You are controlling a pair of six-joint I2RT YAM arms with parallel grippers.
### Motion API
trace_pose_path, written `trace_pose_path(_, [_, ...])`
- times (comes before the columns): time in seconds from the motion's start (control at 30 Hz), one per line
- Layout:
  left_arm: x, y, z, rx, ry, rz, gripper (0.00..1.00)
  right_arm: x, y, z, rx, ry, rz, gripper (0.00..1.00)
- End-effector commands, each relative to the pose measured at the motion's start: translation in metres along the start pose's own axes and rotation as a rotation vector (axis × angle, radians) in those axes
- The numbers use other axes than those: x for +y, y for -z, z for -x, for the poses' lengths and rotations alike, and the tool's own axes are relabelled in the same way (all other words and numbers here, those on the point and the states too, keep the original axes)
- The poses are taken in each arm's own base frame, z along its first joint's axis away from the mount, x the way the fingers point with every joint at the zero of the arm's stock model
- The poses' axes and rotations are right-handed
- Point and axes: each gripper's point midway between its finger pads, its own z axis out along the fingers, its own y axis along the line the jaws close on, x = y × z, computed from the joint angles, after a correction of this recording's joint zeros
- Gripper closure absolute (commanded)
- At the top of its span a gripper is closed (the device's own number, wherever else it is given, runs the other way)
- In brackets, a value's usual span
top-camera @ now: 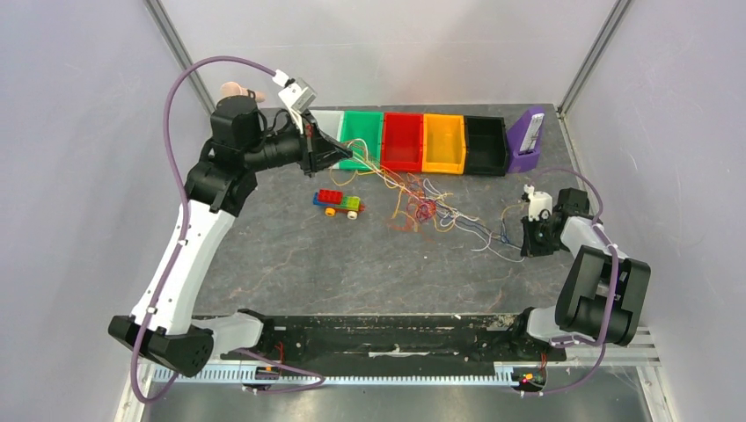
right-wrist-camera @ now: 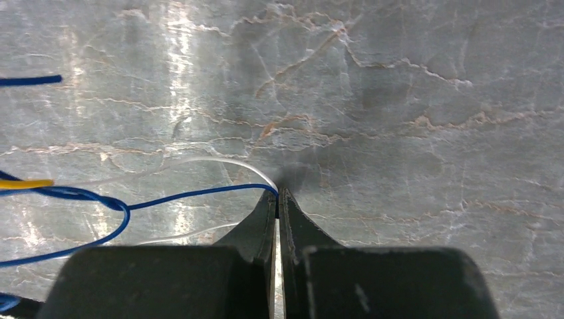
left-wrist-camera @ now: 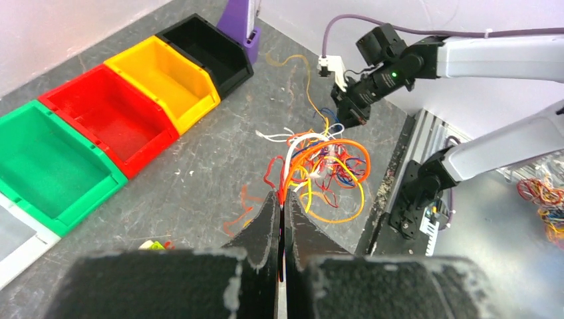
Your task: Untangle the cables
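The cables [top-camera: 424, 209] form a loose orange, red, yellow, white and blue tangle mid-table, drawn out between both arms. My left gripper [top-camera: 354, 155] hovers raised by the green bin's front. In the left wrist view it [left-wrist-camera: 282, 199] is shut on a bundle of orange, red and white strands that run down to the tangle [left-wrist-camera: 327, 163]. My right gripper [top-camera: 526, 243] sits low at the table's right side. Its fingertips [right-wrist-camera: 278, 195] are shut on a blue cable [right-wrist-camera: 193, 195] and a white cable [right-wrist-camera: 219, 161] just above the table.
A row of bins stands at the back: white [top-camera: 329, 122], green [top-camera: 361, 132], red [top-camera: 403, 141], yellow [top-camera: 443, 143], black [top-camera: 486, 146], then a purple holder [top-camera: 528, 139]. A small brick toy car [top-camera: 340, 203] lies left of the tangle.
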Motion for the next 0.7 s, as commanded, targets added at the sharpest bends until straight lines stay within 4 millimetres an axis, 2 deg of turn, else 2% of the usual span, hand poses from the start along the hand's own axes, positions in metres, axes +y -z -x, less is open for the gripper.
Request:
trace_pose_path(0.0, [-0.017, -0.005, -0.022, 0.052, 0.029, -0.059, 0.98, 0.013, 0.003, 0.016, -0.062, 0.04, 0.094, 1.0])
trace_pose_path(0.13, [-0.029, -0.028, -0.09, 0.172, 0.041, -0.107, 0.98, 0.052, 0.007, 0.026, -0.08, 0.093, 0.248, 1.0])
trace_pose_path(0.23, [-0.021, -0.045, -0.13, 0.236, 0.048, -0.087, 0.98, 0.075, 0.009, 0.031, -0.082, 0.139, 0.315, 1.0])
trace_pose_path(0.33, [-0.024, -0.059, -0.177, 0.378, -0.048, -0.095, 0.98, 0.094, 0.008, 0.028, -0.057, 0.204, 0.35, 0.98])
trace_pose_path(0.4, [-0.029, -0.066, -0.206, 0.456, -0.079, -0.111, 0.94, 0.098, 0.007, 0.027, -0.046, 0.236, 0.35, 0.83])
trace_pose_path(0.47, [-0.024, -0.072, -0.221, 0.496, -0.051, -0.091, 0.9, 0.097, 0.009, 0.033, -0.047, 0.24, 0.347, 0.65])
trace_pose_path(0.57, [-0.005, -0.078, -0.225, 0.504, -0.052, -0.033, 0.88, 0.097, 0.018, 0.048, -0.052, 0.279, 0.368, 0.43])
trace_pose_path(0.67, [-0.016, -0.089, -0.215, 0.493, -0.042, -0.124, 0.97, 0.109, 0.033, 0.069, -0.091, 0.318, 0.431, 0.19])
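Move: The red-and-blue knot of the cable tangle hangs between the hands: about 15 cm to the left hand's right, nearly level with it in reach, and some 24 cm below. From the right hand, low at the table, it is about 22 cm left, 4 cm ahead and 14 cm higher. The toy car sits about 8 cm ahead of the left hand and 3 cm left, the green bin some 24 cm ahead and 2 cm right, both nearly 40 cm below. The stretched tangle is let down towards the table as the left hand, still pinching its red, white and orange strands, sinks about 24 cm while easing back and right, its fingers tipping some 30 degrees further down. The right hand carries the white and blue ends left towards the tangle, turning counter-clockwise, then opens wide and lets go of them, rising slightly. ##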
